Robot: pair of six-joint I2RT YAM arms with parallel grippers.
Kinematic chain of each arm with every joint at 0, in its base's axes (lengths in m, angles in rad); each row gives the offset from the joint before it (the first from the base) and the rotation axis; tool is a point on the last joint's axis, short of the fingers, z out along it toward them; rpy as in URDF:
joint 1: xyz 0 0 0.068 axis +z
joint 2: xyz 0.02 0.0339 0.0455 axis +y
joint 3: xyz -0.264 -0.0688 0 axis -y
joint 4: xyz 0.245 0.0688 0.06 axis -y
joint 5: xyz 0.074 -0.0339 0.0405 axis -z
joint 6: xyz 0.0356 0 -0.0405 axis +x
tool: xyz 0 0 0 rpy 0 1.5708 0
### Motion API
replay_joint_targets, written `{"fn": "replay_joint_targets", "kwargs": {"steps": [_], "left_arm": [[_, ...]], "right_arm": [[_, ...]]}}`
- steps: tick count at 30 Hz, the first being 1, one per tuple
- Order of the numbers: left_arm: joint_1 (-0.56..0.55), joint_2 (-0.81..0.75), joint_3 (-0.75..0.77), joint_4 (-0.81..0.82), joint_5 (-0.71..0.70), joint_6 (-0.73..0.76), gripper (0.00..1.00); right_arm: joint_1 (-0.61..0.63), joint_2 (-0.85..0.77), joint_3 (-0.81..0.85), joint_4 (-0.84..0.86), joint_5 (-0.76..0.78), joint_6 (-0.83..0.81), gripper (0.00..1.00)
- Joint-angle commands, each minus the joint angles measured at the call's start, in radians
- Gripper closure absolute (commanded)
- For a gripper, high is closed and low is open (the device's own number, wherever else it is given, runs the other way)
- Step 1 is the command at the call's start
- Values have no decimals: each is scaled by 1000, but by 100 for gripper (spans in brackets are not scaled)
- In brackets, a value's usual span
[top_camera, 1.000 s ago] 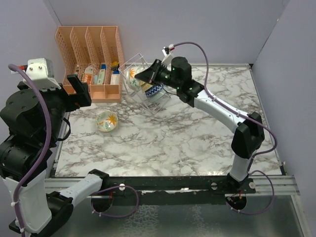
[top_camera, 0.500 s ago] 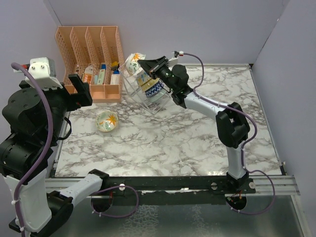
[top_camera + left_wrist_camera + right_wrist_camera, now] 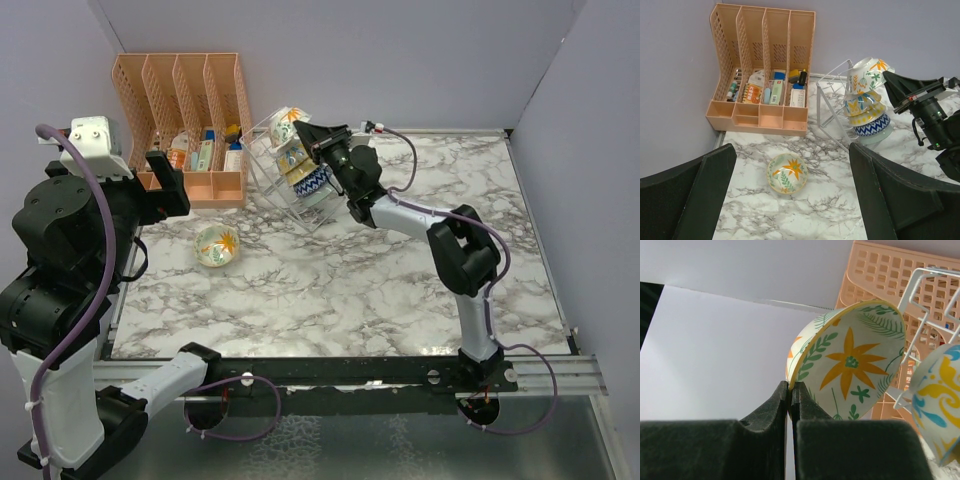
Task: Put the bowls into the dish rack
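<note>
The wire dish rack [image 3: 268, 178] stands at the back of the table and holds several patterned bowls [image 3: 306, 180] stacked on their sides. My right gripper [image 3: 308, 135] is shut on the rim of a cream bowl with orange flowers [image 3: 288, 124], holding it tilted at the top of the rack; the wrist view shows the rim pinched between the pads [image 3: 791, 387] and the bowl [image 3: 850, 355] next to a rack wire. One more floral bowl [image 3: 217, 244] lies alone on the table. My left gripper [image 3: 165, 185] is open and empty, high above that bowl [image 3: 786, 173].
An orange slotted file organizer [image 3: 185, 100] with small items stands at the back left, right beside the rack [image 3: 832, 95]. Grey walls close the left, back and right. The marble table [image 3: 400, 270] stretches in front of and to the right of the rack.
My right gripper has carried the flowered bowl toward the back and slightly right, at the top of the rack. The left arm has barely shifted.
</note>
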Motion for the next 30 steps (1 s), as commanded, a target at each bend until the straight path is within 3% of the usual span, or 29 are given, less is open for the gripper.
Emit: {"fn": "replay_joint_targets", "kwargs": {"steps": [1,14,20,30], "left_arm": [[-7,3,4,10,-17,22,1],[-22,-2,-12,12,-46,45,1],[-29,-2,-15,15,-58,50,1],[-33,2,3,11,-56,41,1]], "right_arm": [[-1,63,21,138,20,42,99],[1,137,9,138,44,117,98],[2,119,14,43,42,125,79],[5,40,8,-130,65,122,65]]}}
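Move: The right hand pinches the orange-flowered bowl by its rim; its free place at the rack's far end lies about 10 cm below, 5 cm left and 2 cm ahead. The blue-rimmed bowl stands some 10 cm below, 2 cm back and 3 cm left; the yellow bowl is 11 cm below, 5 cm back, neither left nor right. From the left hand that free place is roughly 30 cm ahead, 16 cm right and 28 cm down. The right hand lowers its bowl about 7 cm into the rack beside the blue-rimmed bowl, then opens partway. ##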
